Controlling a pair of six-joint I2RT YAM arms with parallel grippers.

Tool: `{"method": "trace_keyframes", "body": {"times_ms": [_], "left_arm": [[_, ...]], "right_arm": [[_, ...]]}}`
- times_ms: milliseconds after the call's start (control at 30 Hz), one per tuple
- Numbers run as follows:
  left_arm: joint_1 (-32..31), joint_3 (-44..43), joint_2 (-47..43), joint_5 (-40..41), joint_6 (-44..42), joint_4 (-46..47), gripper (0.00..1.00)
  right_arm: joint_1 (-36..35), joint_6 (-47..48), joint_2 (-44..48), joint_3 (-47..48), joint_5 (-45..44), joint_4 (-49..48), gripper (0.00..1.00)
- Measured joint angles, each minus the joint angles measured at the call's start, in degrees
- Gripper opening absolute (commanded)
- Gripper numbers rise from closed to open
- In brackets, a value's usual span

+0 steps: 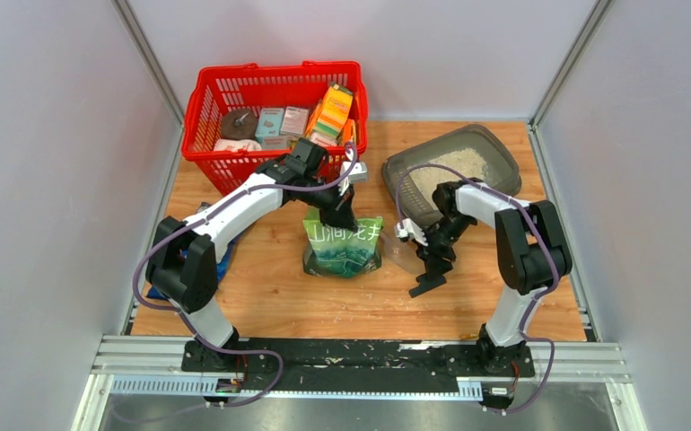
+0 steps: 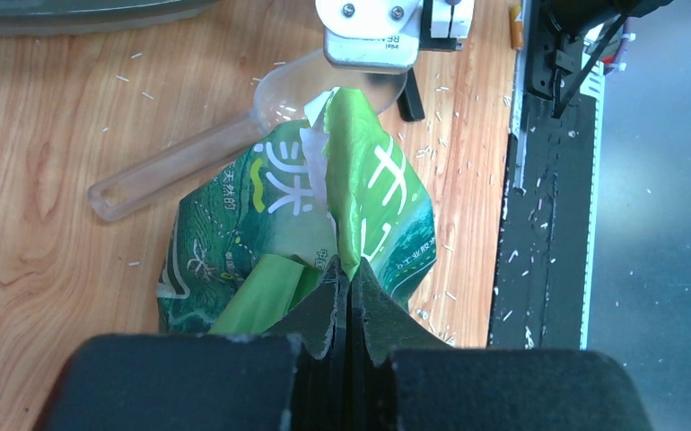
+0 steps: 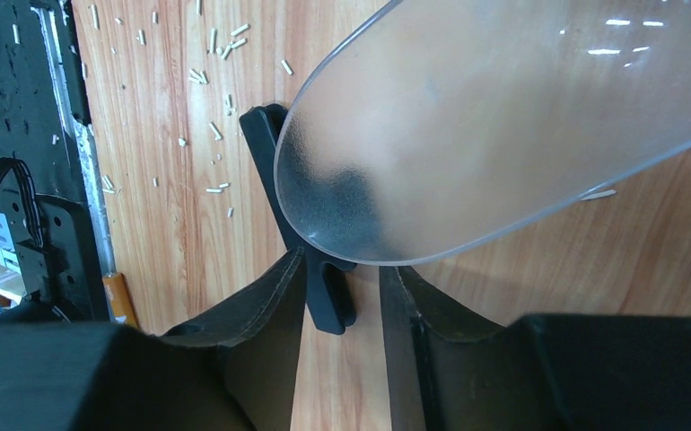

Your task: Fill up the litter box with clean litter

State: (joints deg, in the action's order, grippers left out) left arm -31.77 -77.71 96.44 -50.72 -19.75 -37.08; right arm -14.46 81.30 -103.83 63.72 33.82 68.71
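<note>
The dark grey litter box (image 1: 506, 149) stands at the back right with pale clean litter (image 1: 454, 171) in it. A green-and-white pouch (image 1: 342, 244) (image 2: 234, 233) stands upright at the table's middle. My left gripper (image 1: 340, 215) (image 2: 349, 269) is shut on the pouch's folded top edge. A clear plastic scoop (image 1: 400, 256) (image 2: 171, 166) (image 3: 503, 117) lies just right of the pouch. My right gripper (image 1: 427, 265) (image 3: 342, 265) points down at it, jaws apart. The scoop's rounded end sits at the fingertips, not clamped.
A red mesh basket (image 1: 207, 144) full of packets stands at the back left. A flat black piece (image 1: 427, 285) (image 3: 266, 153) lies on the wood under my right gripper. Loose granules are scattered over the wood and the black front rail (image 1: 369, 359). A blue bag (image 1: 225, 259) lies under the left arm.
</note>
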Motion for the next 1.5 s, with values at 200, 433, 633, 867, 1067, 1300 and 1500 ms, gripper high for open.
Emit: {"method": "trace_keyframes", "body": {"times_ms": [200, 433, 633, 867, 1067, 1300, 1500], "left_arm": [[0.09, -0.04, 0.04, -0.04, 0.00, -0.09, 0.00], [0.31, -0.04, 0.04, -0.28, -0.07, -0.22, 0.00], [0.31, -0.04, 0.02, -0.22, -0.15, -0.28, 0.12], [0.28, -1.40, 0.22, 0.13, -2.08, -1.97, 0.19], [0.28, -2.67, 0.96, -0.02, -2.82, -2.89, 0.28], [0.24, -3.04, 0.96, 0.31, -5.51, -3.13, 0.36], [0.00, -4.70, 0.94, 1.36, -8.52, -4.28, 0.50]], "right_arm": [[-1.01, -0.20, -0.02, -0.02, -1.14, -0.02, 0.11], [-1.09, 0.42, 0.33, -0.04, -0.63, 2.91, 0.00], [-0.70, 2.71, 6.27, -0.52, -0.90, 6.21, 0.00], [1.27, 3.41, 19.41, -0.33, -1.46, 7.48, 0.00], [4.94, 3.13, 26.49, 2.03, -1.44, 7.87, 0.00], [5.40, -1.70, 30.12, 8.31, 2.93, 8.33, 0.00], [5.40, -8.63, 29.22, 9.22, 7.67, 8.46, 0.00]]}}
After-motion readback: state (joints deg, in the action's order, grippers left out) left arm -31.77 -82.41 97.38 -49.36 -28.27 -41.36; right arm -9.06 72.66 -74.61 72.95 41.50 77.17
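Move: The black clip lies right by the right fingertips, roughly 2 cm back, 2 cm left and 2 cm below. The scoop's bowl is about 8 cm to that hand's left and 4 cm ahead, the green litter bag some 19 cm left and 2 cm ahead, and the litter box's middle some 22 cm ahead, 3 cm right. The left hand holds the bag's top, the bag's middle about 9 cm below and 3 cm back; the clip is some 16 cm right, 8 cm back and 15 cm below. Draw the right gripper back about 2 cm and shut its fingers on the black clip, then lift it some 16 cm off the table, easing forward about 3 cm and tipping the fingertips upward by some 25 degrees. Meanwhile, with the left gripper almost in place at the bag's top, open its fingers to under half, letting the pinched bag loose while rising about a centimetre. ##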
